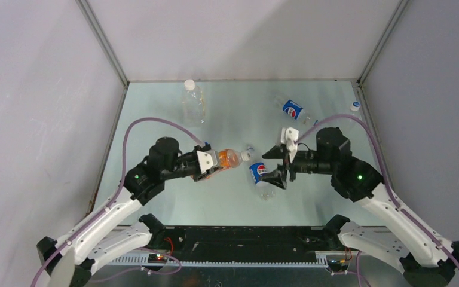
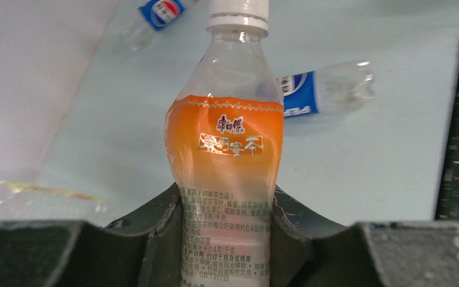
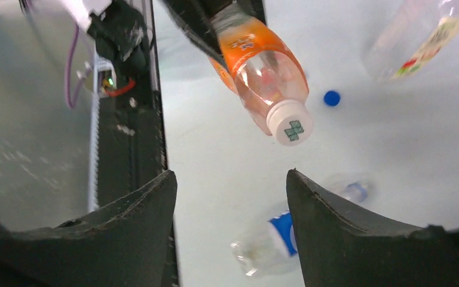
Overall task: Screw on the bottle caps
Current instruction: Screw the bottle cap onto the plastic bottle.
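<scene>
My left gripper [image 1: 213, 162] [image 2: 227, 239] is shut on the lower body of a clear bottle with an orange label [image 2: 224, 143] [image 1: 229, 158], holding it level above the table with its neck towards the right arm. A white bottle cap [image 2: 238, 12] [image 3: 290, 122] with a green cross sits on the neck. My right gripper [image 1: 268, 166] [image 3: 230, 179] stands open just in front of that cap, apart from it, with nothing between its fingers. A loose blue cap [image 3: 332, 97] lies on the table beyond the bottle. A clear bottle with a blue cap [image 1: 355, 106] stands at the back right edge.
A blue-labelled bottle [image 1: 260, 176] [image 3: 275, 239] lies on the table under my right gripper. A second blue-labelled bottle [image 1: 293, 109] [image 2: 161, 12] lies further back. A clear bottle [image 1: 192, 101] stands at the back left. Grey walls enclose the table on three sides.
</scene>
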{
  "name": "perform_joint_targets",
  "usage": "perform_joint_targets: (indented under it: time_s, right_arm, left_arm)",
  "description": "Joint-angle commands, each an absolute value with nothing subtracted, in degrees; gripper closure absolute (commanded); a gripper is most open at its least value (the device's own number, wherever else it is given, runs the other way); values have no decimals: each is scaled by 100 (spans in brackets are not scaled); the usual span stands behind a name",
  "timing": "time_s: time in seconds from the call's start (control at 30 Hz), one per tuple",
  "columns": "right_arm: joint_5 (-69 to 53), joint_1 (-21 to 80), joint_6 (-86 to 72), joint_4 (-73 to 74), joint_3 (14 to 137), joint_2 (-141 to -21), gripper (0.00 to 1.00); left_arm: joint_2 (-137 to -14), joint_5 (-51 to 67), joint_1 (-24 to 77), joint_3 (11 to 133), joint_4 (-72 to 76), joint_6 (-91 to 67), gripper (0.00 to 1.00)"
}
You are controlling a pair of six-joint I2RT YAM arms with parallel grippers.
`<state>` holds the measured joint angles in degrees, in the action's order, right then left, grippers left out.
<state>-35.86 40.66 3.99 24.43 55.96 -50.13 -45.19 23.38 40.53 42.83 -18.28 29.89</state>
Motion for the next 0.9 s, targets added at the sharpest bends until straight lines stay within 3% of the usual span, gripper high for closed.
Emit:
perform_joint_targets:
  time_s: [0.0, 0.17, 0.67, 0.87]
  right_arm:
    - [-3972, 4221, 3310, 3072, 5623, -4737, 30]
    - [-4070, 4284, 4226, 3074, 5621, -4711, 32]
    - [-4173, 4636, 4324, 2878, 5625, -4967, 47]
    - [-4088, 4656, 4198, 2876, 5625, -5125, 66]
  left_arm:
    - [-4852, 4429, 3696, 4808, -2281, 2614, 100]
    - [-5219, 5082, 3654, 5139, -2582, 2639, 100]
    - [-5715, 5465, 3652, 5511, -2585, 2631, 100]
    - [-5753, 5488, 3653, 5565, -2574, 2650, 100]
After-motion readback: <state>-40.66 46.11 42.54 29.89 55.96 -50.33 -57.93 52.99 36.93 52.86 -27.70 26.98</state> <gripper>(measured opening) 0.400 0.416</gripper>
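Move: The left hand still holds the orange-labelled bottle; its white cap is about 6 cm ahead of the empty right hand, some 5 cm to its left and roughly level. From the left hand, the right fingers wait about 17 cm to the right, 2 cm back and 3 cm lower. The Pepsi bottle on the table is about 6 cm ahead, 1 cm to the left and 20 cm below the right hand. Keeping its grip on the bottle, the left hand draws it back about 5 cm and some 3.5 cm to the right, swinging clockwise by about 20 degrees and tilting, which brings the capped neck in between the open right fingers. The right hand eases back about 2 cm and slightly down, rolls some 30 degrees counter-clockwise as seen along its fingers and swings about 20 degrees counter-clockwise from above, then narrows its wide gap around the sides of the cap. ##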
